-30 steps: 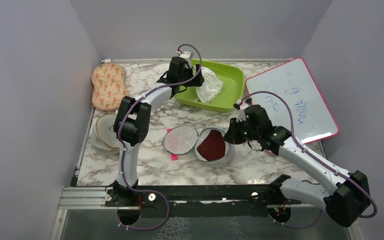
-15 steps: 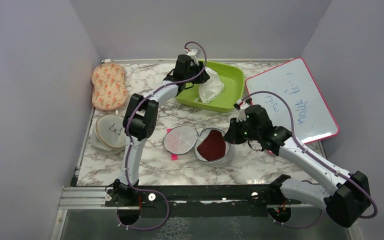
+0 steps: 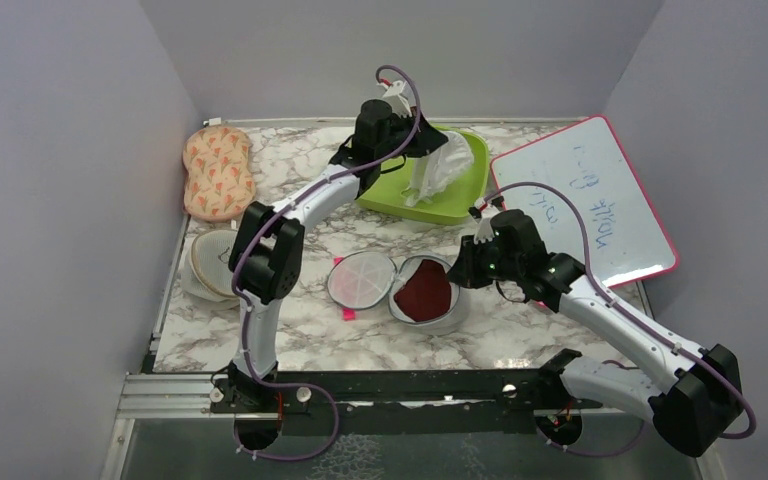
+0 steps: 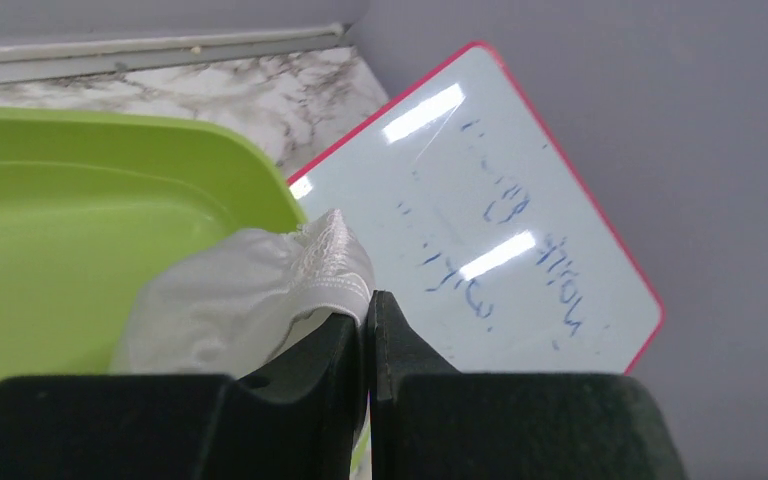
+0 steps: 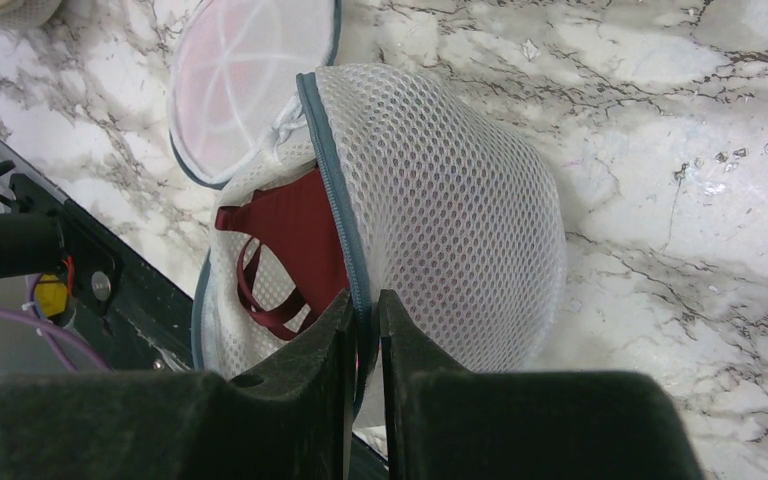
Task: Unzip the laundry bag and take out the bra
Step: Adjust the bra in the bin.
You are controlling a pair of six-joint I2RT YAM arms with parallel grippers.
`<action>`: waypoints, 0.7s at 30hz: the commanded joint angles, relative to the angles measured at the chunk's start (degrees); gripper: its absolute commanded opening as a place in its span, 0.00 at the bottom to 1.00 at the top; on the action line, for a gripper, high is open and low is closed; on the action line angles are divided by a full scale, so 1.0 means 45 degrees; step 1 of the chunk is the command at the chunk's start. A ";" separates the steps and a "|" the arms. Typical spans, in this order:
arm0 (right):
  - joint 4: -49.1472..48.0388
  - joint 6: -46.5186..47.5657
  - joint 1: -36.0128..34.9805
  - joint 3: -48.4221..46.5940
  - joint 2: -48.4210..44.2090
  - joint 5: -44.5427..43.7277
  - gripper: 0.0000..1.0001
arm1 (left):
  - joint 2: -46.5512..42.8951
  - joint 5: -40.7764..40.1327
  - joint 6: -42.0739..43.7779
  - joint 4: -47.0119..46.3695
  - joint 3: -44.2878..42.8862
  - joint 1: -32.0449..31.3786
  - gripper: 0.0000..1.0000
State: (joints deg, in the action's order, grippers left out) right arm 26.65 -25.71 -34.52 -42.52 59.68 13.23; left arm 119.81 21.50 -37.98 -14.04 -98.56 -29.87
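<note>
The laundry bag [image 3: 364, 279] lies opened like a clamshell mid-table, its white mesh dome [image 5: 450, 210] tipped up. A dark red bra [image 3: 423, 292] sits inside the open half [image 5: 300, 235]. My right gripper [image 3: 461, 272] is shut on the bag's dark zip rim [image 5: 363, 297], at the right side of the bag. My left gripper [image 3: 422, 150] is at the back over the green tray [image 3: 475, 150], shut [image 4: 368, 300] on the edge of a white lacy garment [image 4: 250, 295] that hangs from it above the tray [image 3: 440, 172].
A pink-framed whiteboard [image 3: 585, 200] lies at the right. A beige mesh round case [image 3: 215, 262] and a patterned pad [image 3: 218, 172] sit at the left wall. A small pink tag [image 3: 348, 314] lies in front of the bag.
My left gripper closed on the white garment and raised it, moving right over the tray. The right arm and the bag stayed put.
</note>
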 commanded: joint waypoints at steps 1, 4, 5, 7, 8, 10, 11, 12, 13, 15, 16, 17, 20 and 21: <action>-0.0330 -0.0091 -0.0043 -0.0198 0.0022 0.0262 0.12 | -0.1081 -0.0761 -0.2536 -0.1911 0.0654 0.0125 0.00; -0.0409 -0.0067 -0.0043 -0.0191 0.0201 0.0292 0.12 | -0.0606 -0.1117 -0.3163 -0.2377 0.0741 0.0395 0.00; -0.0415 -0.0067 -0.0043 -0.0225 0.0230 0.0315 0.12 | -0.0288 -0.1173 -0.3473 -0.2405 0.0759 0.0625 0.00; -0.0452 -0.0084 -0.0043 -0.0253 0.0306 0.0357 0.12 | 0.0603 -0.1120 -0.3911 -0.2624 0.0714 0.1137 0.00; -0.0493 -0.0103 -0.0043 -0.0230 0.0323 0.0374 0.12 | 0.1191 -0.1073 -0.3979 -0.2639 0.0517 0.1387 0.00; -0.0602 -0.0135 -0.0043 -0.0172 0.0308 0.0427 0.13 | 0.2610 -0.0559 -0.3494 -0.2422 -0.0562 0.1884 0.00; -0.0649 -0.0127 -0.0043 -0.0159 0.0302 0.0466 0.12 | 0.3344 -0.0234 -0.3499 -0.1935 -0.1188 0.2137 0.00; -0.0681 -0.0133 -0.0043 -0.0160 0.0311 0.0500 0.12 | 0.3916 0.0308 -0.3617 -0.1811 -0.1621 0.2413 0.07; -0.0666 -0.0102 -0.0043 -0.0162 0.0314 0.0487 0.12 | 0.4374 0.0749 -0.3588 -0.1707 -0.1926 0.2633 0.19; -0.0516 -0.0024 -0.0041 -0.0294 0.0336 0.0334 0.12 | 0.4320 0.0848 -0.3480 -0.1070 -0.1815 0.2882 0.34; -0.0416 0.0002 -0.0043 -0.0345 0.0315 0.0269 0.12 | 0.3882 0.0699 -0.3014 -0.0916 -0.1562 0.2894 0.40; -0.0359 0.0024 -0.0045 -0.0355 0.0285 0.0229 0.12 | 0.3359 0.0217 -0.2309 -0.0336 -0.1433 0.2864 0.44; -0.0501 0.0050 -0.0043 -0.0247 0.0243 0.0366 0.13 | 0.1858 -0.0706 -0.0460 0.1267 -0.1386 0.2800 0.48; -0.0512 0.0050 -0.0043 -0.0234 0.0245 0.0427 0.13 | 0.1297 -0.1089 -0.0061 0.1763 -0.1377 0.2808 0.50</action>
State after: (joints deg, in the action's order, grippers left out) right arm 25.67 -25.76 -34.52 -42.57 61.01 14.06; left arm 138.30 21.32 -48.01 -14.70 -103.57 -16.40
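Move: The white bra hangs from the left fingers, its middle about 8 cm below that hand, slightly to its left. The green bin it is meant for has its middle some 10 cm ahead, 5 cm left and 19 cm below; the laundry bag stands about 34 cm back and 3 cm left, the whiteboard lies some 31 cm right, about level fore and aft, both well below. From the right hand the bin is roughly 38 cm ahead, 8 cm left and somewhat below. The bra, still pinched, is lifted about 5 cm higher over the green bin, then swung quickly forward and left and down into the bin's left part by the left arm, a drop of some 20 cm from the top of the swing. The hand tips downward and turns counter-clockwise on the way, and its fingers open about halfway late in the descent. ##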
